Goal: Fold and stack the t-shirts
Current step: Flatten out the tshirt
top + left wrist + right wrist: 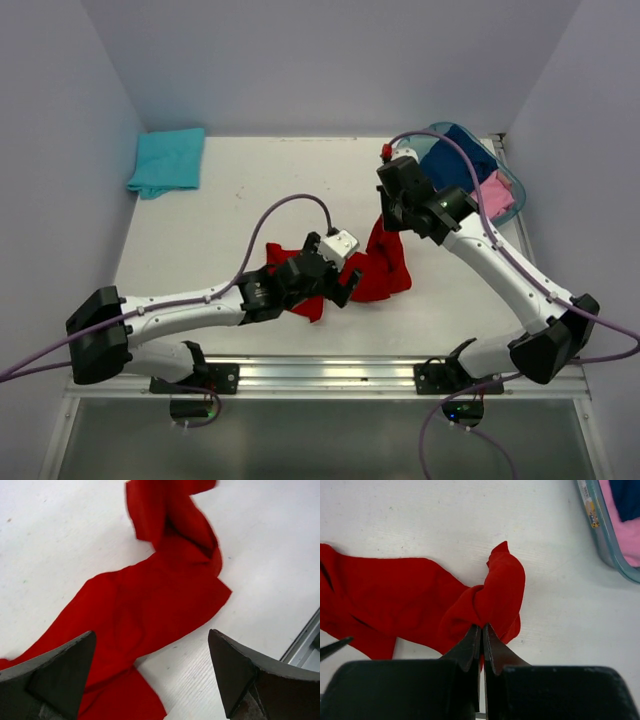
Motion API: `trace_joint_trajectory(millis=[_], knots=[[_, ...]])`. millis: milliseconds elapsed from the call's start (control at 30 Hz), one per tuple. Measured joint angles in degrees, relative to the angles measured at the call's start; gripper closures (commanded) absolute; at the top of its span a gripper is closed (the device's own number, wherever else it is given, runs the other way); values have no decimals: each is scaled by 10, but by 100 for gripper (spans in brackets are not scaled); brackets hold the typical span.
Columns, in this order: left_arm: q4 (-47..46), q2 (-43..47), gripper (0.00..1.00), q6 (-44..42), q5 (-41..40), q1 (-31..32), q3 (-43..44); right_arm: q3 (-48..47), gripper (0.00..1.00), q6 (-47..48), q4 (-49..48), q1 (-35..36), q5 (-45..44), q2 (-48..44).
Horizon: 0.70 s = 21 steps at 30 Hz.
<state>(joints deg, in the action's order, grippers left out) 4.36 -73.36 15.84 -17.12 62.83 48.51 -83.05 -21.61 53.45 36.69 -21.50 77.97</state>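
Note:
A crumpled bright red t-shirt (385, 268) lies on the white table between the two arms. My left gripper (345, 287) hovers well above its left part, open, with nothing between its fingers; in the left wrist view the red t-shirt (150, 600) spreads under the left gripper (151, 635). My right gripper (384, 222) is shut on a bunched fold of the red t-shirt (395, 600), pinched at the fingertips of the right gripper (482, 626). A folded turquoise t-shirt (168, 160) lies at the far left corner.
A teal oval basket (512, 178) at the far right holds a navy t-shirt (455, 165) and a pink t-shirt (497, 195); the basket rim (600, 535) shows in the right wrist view. Walls enclose the table on three sides. A metal rail (330, 375) runs along the near edge.

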Motion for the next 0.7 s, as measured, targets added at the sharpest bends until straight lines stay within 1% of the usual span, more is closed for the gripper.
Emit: trace_joint_trajectory(millis=[133, 333, 500, 700], knots=[[-98, -26, 4, -62, -18, 52, -34, 0, 100, 0, -6, 0, 11, 25], [-194, -100, 4, -128, -79, 125, -81, -3, 100, 0, -8, -8, 31, 44], [-265, -164, 4, -157, -149, 169, -96, -21, 100, 0, -8, -14, 37, 58], [-379, -233, 5, -182, -260, 195, -97, -31, 100, 0, -12, -17, 46, 64]])
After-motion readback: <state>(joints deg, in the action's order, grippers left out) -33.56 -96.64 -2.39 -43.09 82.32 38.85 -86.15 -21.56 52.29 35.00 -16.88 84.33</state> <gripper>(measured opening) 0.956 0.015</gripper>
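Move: The red t-shirt's near right corner lies about 11 cm ahead of the open left hand, 14 cm to its right and roughly 15 cm below. From that same hand, the bunch pinched in the right gripper is some 9 cm ahead, 9 cm right and 8 cm higher; the shirt's left end is spread about 12 cm ahead and 12 cm left, on the table. For the right hand the near right corner is about 5 cm ahead, 5 cm right and 23 cm down. The empty left hand sinks about 8 cm to low over the bare table on the near side of the red t-shirt, shifting some 5 cm right and first drawing back nearly as far before easing forward about 1 cm, its fingers staying wide open while they tilt up some 20 degrees towards level, pointing forward and right. Meanwhile the right hand keeps its shut grip on the bunched end, holding that end up off the table as it dips about 2 cm and drifts a little forward and left. ##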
